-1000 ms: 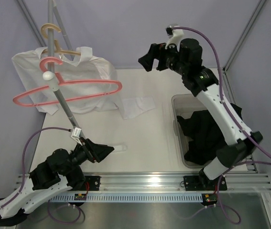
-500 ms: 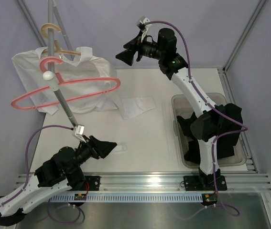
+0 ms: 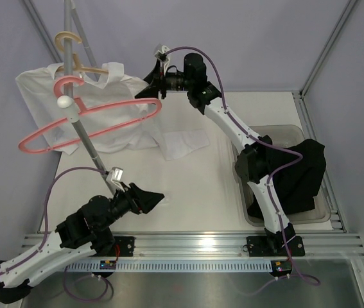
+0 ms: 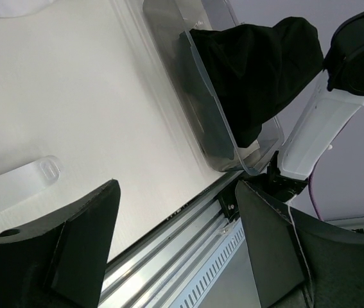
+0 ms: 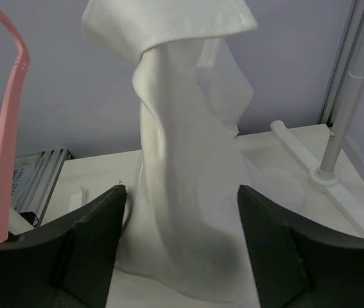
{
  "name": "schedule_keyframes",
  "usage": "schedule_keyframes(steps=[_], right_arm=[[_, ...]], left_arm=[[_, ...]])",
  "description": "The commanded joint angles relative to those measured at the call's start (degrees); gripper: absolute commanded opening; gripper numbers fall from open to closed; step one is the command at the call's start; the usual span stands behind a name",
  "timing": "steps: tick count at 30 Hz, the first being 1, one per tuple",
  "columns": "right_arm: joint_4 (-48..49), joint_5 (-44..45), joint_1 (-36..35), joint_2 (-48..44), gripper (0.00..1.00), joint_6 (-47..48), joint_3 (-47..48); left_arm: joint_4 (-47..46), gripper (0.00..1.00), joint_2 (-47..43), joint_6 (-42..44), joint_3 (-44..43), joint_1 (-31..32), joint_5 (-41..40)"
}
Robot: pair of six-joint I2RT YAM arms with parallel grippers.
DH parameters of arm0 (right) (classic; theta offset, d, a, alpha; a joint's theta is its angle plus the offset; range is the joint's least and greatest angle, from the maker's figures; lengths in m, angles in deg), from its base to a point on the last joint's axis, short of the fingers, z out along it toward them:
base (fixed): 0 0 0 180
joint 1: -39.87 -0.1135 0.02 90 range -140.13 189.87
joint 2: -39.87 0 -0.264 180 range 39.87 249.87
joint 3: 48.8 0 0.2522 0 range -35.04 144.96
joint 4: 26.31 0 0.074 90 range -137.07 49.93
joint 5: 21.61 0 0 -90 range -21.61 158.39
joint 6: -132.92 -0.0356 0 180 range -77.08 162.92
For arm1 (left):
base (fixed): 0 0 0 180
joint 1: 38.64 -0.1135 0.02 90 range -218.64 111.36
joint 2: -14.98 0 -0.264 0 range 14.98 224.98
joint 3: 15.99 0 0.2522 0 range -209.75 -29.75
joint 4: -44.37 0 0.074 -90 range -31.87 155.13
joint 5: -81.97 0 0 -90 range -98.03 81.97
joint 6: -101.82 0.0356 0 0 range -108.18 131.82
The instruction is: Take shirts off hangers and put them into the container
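The white shirt (image 3: 114, 112) hangs on the tan hanger (image 3: 72, 54) at the back left, its hem (image 5: 182, 128) reaching the table. An empty pink hanger (image 3: 92, 122) hangs in front of it on the same pole, and shows at the left of the right wrist view (image 5: 8, 128). My right gripper (image 3: 148, 86) is open at the shirt's right edge, with fabric just ahead of its tips (image 5: 180, 189). The black shirt (image 3: 291, 173) lies in the container (image 3: 278, 127), draped over its right rim. My left gripper (image 3: 155, 199) hovers open and empty (image 4: 176, 186) low over the table.
A slanted grey rack pole (image 3: 82, 135) with a white knob (image 3: 64, 101) carries both hangers; its base (image 5: 326, 176) stands on the table. A small white scrap (image 3: 185, 142) lies mid-table. A clear flat strip (image 4: 24, 183) lies near the left gripper. A metal rail (image 3: 201, 244) runs along the near edge.
My right arm has swung left from above the container to the white shirt's right edge, its jaws narrowing a little. The left gripper has edged right. The pink hanger has swayed.
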Motion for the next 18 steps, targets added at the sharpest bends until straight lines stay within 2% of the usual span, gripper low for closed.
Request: schedule_keyframes(steps=[1,4,7,9,10,11,13,18], right_arm=[[7.1,-3.8,-0.1,1.4,0.71,-3.5,5.2],[7.3,-4.2,-0.5,3.6,0.56,-4.5,9.0],[8.1,-4.6,-1.2,3.6,0.55,-4.8,9.7],[9.6,-5.3,-1.6,3.3,0.47,-6.1,10.0],[10.7,-5.8,-1.6,3.4,0.39,-6.7,10.3],[11.5,-6.1,-1.7,3.5,0.21,-7.9,10.5],[12.6,-7.1,-1.7,3.8,0.01,-9.2,11.6],[14.0,-7.8,-1.7,4.4,0.0,-10.9,12.5]], left_arm=[[-3.6,0.77,-0.2,0.1,0.1,0.2,0.5],[-3.9,0.78,-0.2,0.3,-0.1,0.2,0.9],[-4.0,0.78,0.2,0.0,0.2,0.2,1.9],[-4.2,0.78,0.2,-0.3,0.5,0.2,2.3],[-4.1,0.78,0.0,-0.3,0.6,0.2,2.5],[-4.1,0.78,-0.2,-0.4,0.7,0.2,2.6],[-4.1,0.78,-0.3,-0.5,0.7,0.2,2.6],[-4.1,0.78,-0.2,-0.3,0.5,0.2,2.7]])
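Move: The white shirt's right-hand shoulder is about 2 cm to the left of the right hand's wide-open fingers, some 1 cm farther out and about level. The pink hanger's middle is roughly 18 cm left and 10 cm back, at about the same height; the wooden hanger's middle is some 17 cm left, 5 cm farther out and a little higher. From the left hand, that shoulder lies about 31 cm ahead, 2 cm left and 17 cm up. Nudging about 1 cm left onto the white shirt's shoulder, the right hand closes its wide-open fingers almost shut and pinches a gathered fold of cloth. It also rises some 4 cm and draws back about 3 cm, turning roughly 10 degrees, partly counter-clockwise, with the fingers still pointing mostly left. ##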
